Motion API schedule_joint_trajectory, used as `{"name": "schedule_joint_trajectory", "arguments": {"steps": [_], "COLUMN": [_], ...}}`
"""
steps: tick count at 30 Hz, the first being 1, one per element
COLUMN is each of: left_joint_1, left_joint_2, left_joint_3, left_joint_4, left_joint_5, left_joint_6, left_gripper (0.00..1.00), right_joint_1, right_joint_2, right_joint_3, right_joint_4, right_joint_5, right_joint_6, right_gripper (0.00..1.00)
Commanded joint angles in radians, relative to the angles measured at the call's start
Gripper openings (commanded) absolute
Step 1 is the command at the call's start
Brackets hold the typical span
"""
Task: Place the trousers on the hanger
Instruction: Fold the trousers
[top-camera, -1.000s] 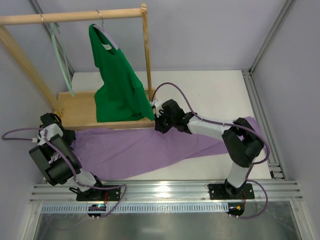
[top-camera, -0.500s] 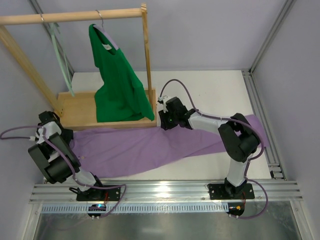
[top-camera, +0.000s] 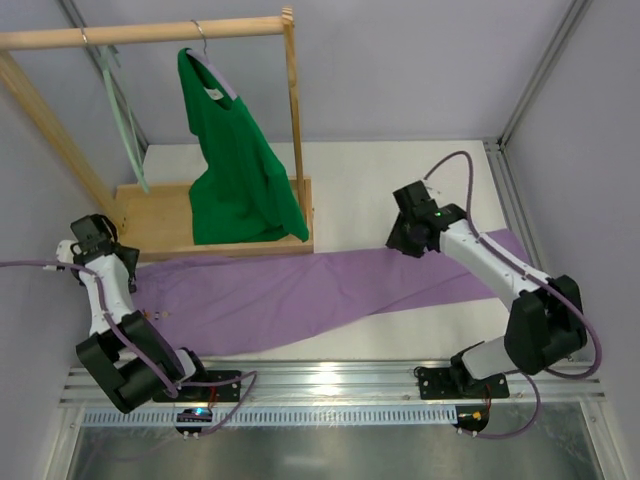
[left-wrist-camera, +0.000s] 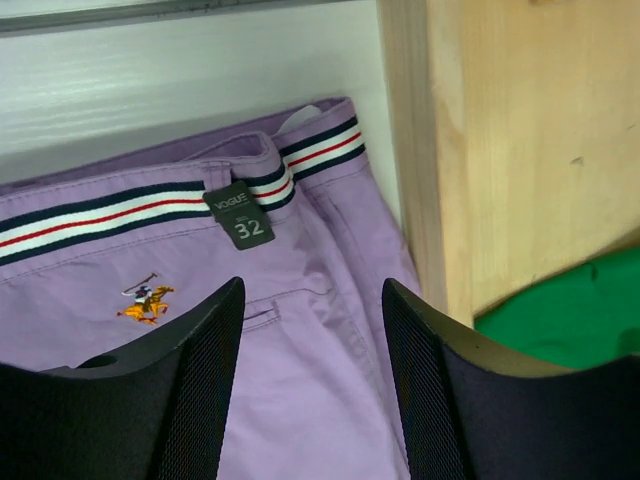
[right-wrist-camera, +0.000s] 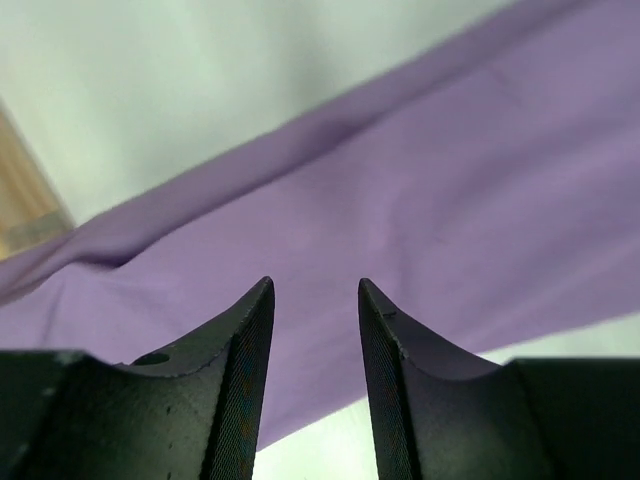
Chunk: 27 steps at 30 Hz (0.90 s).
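Note:
The lilac trousers (top-camera: 300, 295) lie flat across the table, waistband at the left. In the left wrist view the striped waistband (left-wrist-camera: 150, 205) with its size tag sits just beyond my open left gripper (left-wrist-camera: 313, 285), which hovers over the cloth (left-wrist-camera: 310, 400) holding nothing. From above, the left gripper (top-camera: 108, 250) is at the waistband end, beside the rack base. My right gripper (top-camera: 402, 240) is open over the upper edge of the legs, with purple cloth (right-wrist-camera: 420, 190) below its empty gap (right-wrist-camera: 315, 285). The pale mint hanger (top-camera: 122, 120) hangs on the wooden rail at far left.
A wooden clothes rack stands at the back left, with a top rail (top-camera: 150, 33), an upright post (top-camera: 296, 130) and a flat base (top-camera: 160, 215). A bright green top (top-camera: 235, 170) hangs from it on a metal-hooked hanger. Aluminium rails border the near edge (top-camera: 330, 380) and right side (top-camera: 520, 220).
The right gripper has opened, let go of the trousers and moved right, away from the rack post. The trousers' upper edge has dropped flat. The left arm has straightened, its gripper still open.

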Motion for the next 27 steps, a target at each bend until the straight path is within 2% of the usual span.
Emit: {"name": "schedule_joint_trajectory", "arguments": {"steps": [1,6,10,12,16,22,23,26,27], "left_joint_1": [-0.007,-0.011,-0.011,-0.014,-0.014,-0.014,-0.014,-0.014,-0.013], "left_joint_2": [-0.002,0.061,0.161,0.224,0.239,0.282,0.302,0.319,0.321], "left_joint_3": [-0.034,-0.040,-0.025,0.005,0.035,0.055,0.060,0.055,0.054], "left_joint_4": [-0.017,0.015,0.076,0.048,0.000,0.004,0.001,0.011,0.012], "left_joint_5": [-0.008,0.023,0.095,0.101,0.009,-0.006,0.004,0.018,0.023], "left_joint_6": [0.019,0.010,0.003,0.033,0.024,0.002,-0.001,-0.006,-0.006], "left_gripper": [0.58,0.57,0.54,0.54,0.63,0.60,0.57,0.40,0.25], "right_joint_1": [-0.085,-0.233,-0.291,-0.300,-0.311,-0.315,-0.315,-0.315,-0.317], "right_joint_2": [-0.143,-0.253,-0.291,-0.293,-0.264,-0.222,-0.219,-0.201,-0.198], "right_joint_3": [-0.072,-0.212,-0.296,-0.319,-0.324,-0.348,-0.345,-0.327,-0.321], "right_joint_4": [-0.199,-0.262,-0.258,-0.245,-0.229,-0.140,-0.136,-0.140,-0.141], "right_joint_5": [0.088,0.119,0.114,0.126,0.139,0.090,0.094,0.116,0.120], "right_joint_6": [0.186,0.253,0.266,0.253,0.230,0.198,0.192,0.171,0.164], "right_gripper": [0.42,0.43,0.42,0.42,0.42,0.41,0.40,0.40,0.40]}}
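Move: For the left hand, the trousers' waistband fold with the black tag lies almost straight below, some 8 cm down. The embroidered rider is about 8 cm back and 3 cm right of that hand; the rack base centres roughly 17 cm ahead and 18 cm right. For the right hand, the near edge of the trouser leg is some 11 cm back, 14 cm right and 8 cm below; the leg ends lie 3 cm back and 33 cm right. The left fingertips come down onto the tagged waistband fold and start closing on it, to about half their first opening, after a drop of about 8 cm with the fingers tilting steeper. The right hand swings right and back, then mainly sinks over the leg's near edge, turning some 30 degrees clockwise, fingers staying partly open. ##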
